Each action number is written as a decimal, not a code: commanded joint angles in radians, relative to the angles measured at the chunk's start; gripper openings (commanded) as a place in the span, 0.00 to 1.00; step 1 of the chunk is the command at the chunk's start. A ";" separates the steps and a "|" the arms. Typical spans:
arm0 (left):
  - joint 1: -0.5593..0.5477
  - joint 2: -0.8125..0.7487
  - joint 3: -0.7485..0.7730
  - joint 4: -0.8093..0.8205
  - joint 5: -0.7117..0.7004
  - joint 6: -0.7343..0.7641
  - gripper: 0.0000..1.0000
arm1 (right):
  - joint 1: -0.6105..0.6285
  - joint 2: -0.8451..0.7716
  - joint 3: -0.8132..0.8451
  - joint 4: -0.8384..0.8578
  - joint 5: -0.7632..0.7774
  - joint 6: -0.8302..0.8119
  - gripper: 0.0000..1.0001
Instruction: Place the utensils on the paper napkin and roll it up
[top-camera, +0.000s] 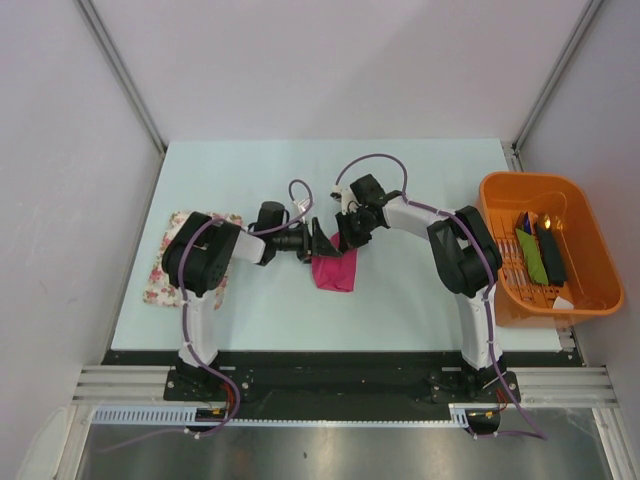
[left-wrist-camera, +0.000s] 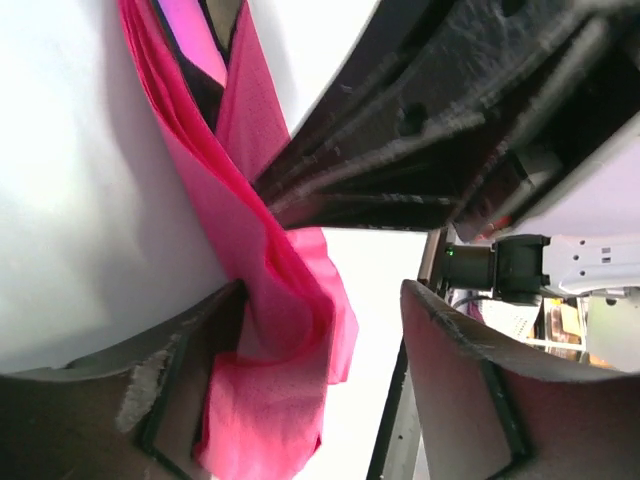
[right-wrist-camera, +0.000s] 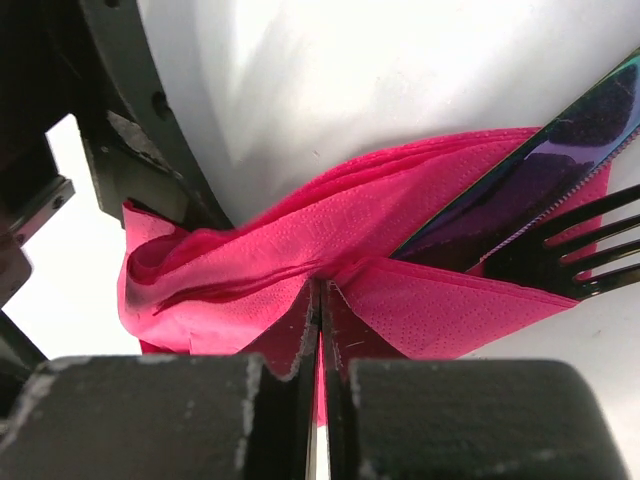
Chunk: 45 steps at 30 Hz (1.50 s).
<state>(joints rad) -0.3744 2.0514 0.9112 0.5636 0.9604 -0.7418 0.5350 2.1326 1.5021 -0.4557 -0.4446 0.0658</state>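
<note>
The magenta paper napkin (top-camera: 335, 272) lies folded at the table's middle, between my two grippers. In the right wrist view my right gripper (right-wrist-camera: 322, 292) is shut on a raised fold of the napkin (right-wrist-camera: 300, 240). A dark purple knife (right-wrist-camera: 530, 180) and a black fork (right-wrist-camera: 575, 250), the utensils, stick out of the folds at the right. In the left wrist view my left gripper (left-wrist-camera: 325, 320) stands open, with the napkin (left-wrist-camera: 270, 340) draped against its left finger (left-wrist-camera: 150, 390) and apart from the other finger (left-wrist-camera: 470, 380). From above, the left gripper (top-camera: 320, 243) and right gripper (top-camera: 350, 236) nearly meet over the napkin.
An orange tub (top-camera: 500, 190) stands at the table's right edge, with a green item (top-camera: 530, 257), a black item (top-camera: 552, 250) and other clutter inside. A floral cloth mat (top-camera: 165, 268) lies at the left, partly under the left arm.
</note>
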 joint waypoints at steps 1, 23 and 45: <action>0.009 0.056 0.055 -0.049 0.053 0.053 0.67 | 0.003 0.089 -0.039 -0.040 0.104 -0.023 0.01; 0.063 -0.178 -0.035 -0.223 0.017 0.093 0.12 | 0.020 0.093 -0.049 -0.012 0.103 -0.001 0.00; -0.069 -0.025 0.130 -0.583 -0.297 0.199 0.11 | 0.003 0.053 -0.051 -0.014 0.070 0.032 0.00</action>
<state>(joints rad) -0.4397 2.0052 0.9749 0.1642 0.7937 -0.6495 0.5312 2.1334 1.4982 -0.4492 -0.4484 0.1051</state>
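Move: The left gripper is open at the napkin's left side, with the folded edge between its fingers. The middle of the napkin lies about 3 cm back, 3 cm to its right and 2 cm below. The right gripper stands some 6 cm to the left gripper's right, 1 cm farther out and 2 cm lower. From that right hand, the napkin's middle is about 4 cm back and 3 cm left, roughly level with it. Draw the left gripper about 4 cm left and a little back, clear of the napkin's folded edge, then shut its fingers. Bring them back right the same 4 cm against the cloth, and finish by dipping about 3 cm, tilting slightly, so the shut tips press down into the edge. Keep the right gripper still, its shut fingertips on the napkin beside the knife and fork. ##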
